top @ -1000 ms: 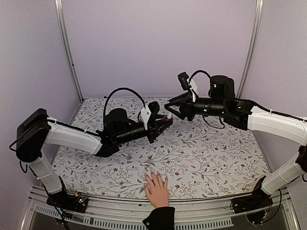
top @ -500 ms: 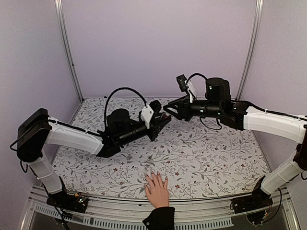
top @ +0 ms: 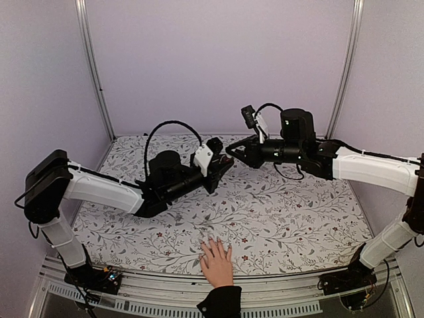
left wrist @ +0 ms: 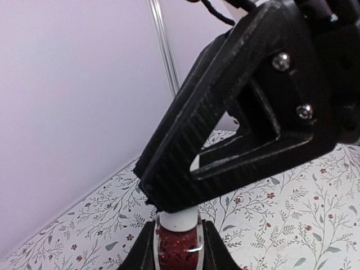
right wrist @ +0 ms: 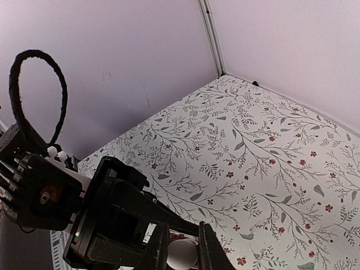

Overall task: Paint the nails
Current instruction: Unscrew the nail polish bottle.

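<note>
A light-skinned hand [top: 216, 263] with a black cuff lies flat at the table's near edge. Its nails [top: 213, 242] are too small to make out. High above the table's middle, my left gripper [top: 226, 163] is shut on a small dark-red bottle [left wrist: 176, 251], gripping its glass sides. The bottle's white cap [right wrist: 183, 255] points at my right gripper [top: 231, 151], which is shut on the cap. In the left wrist view the right gripper's black fingers [left wrist: 225, 129] cover the top of the white cap [left wrist: 177, 220]. Both grippers are far from the hand.
The table [top: 291, 212] carries a white cloth printed with leaves and red flowers. Purple walls and two metal posts [top: 93, 66] close in the back and sides. A black cable loop [top: 171, 126] arches over the left arm.
My right gripper has moved left onto the bottle's cap and closed on it. The left gripper has turned and shifted a little with the bottle; the hand has stayed put.
</note>
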`<state>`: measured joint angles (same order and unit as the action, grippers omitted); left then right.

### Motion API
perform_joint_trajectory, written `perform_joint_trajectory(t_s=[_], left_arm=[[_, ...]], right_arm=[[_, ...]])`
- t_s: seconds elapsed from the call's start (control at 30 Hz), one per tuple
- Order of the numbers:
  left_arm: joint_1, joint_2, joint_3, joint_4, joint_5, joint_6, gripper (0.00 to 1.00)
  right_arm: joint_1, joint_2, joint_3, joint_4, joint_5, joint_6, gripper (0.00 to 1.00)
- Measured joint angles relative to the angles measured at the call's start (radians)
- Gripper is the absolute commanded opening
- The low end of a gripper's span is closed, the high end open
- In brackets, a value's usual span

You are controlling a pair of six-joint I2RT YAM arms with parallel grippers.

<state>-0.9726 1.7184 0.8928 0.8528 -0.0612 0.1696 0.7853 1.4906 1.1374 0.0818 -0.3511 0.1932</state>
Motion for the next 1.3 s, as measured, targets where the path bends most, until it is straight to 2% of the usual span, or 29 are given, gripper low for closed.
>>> perform_joint_trajectory(t_s=[0.13,0.3,0.5,0.93,1.3], left_arm=[[0.002,0.001,0.001,-0.001,0.017,-0.004,0.00],[0.025,0.001,-0.008,0.016,0.104,-0.049,0.00],[0.068,-0.004,-0.032,0.055,0.281,-0.122,0.00],[0.101,-0.045,-0.058,0.137,0.709,-0.289,0.00],[0.098,-0.032,-0.050,0.195,0.943,-0.390,0.00]], right_arm=[[0.000,0.001,0.000,0.001,-0.006,-0.021,0.00],[-0.003,0.001,0.000,0.002,-0.033,-0.058,0.00],[-0.003,-0.001,0.000,0.001,-0.091,-0.117,0.00],[0.014,-0.074,0.000,-0.069,-0.356,-0.283,0.00],[0.046,-0.096,0.015,-0.164,-0.497,-0.413,0.00]])
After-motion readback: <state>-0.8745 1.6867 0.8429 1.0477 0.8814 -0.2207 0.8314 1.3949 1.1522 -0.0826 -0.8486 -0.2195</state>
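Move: My left fingers hold the nail polish bottle upright, and its white cap sits right above them, some 4 cm up, neither ahead nor aside. My right fingers are already shut on that cap, with the bottle straight below them by about 4 cm. The human hand lies flat on the table, roughly 24 cm back from my left hand, 3 cm to its left and 22 cm lower. I keep the bottle pinched in my left hand and the cap in my right, and twist them against each other: left wrist clockwise about 50 degrees, right wrist counter-clockwise some 35. As they turn, I draw both hands back together about 12 cm towards the human hand, slow at first, rising slightly, grips unchanged. ##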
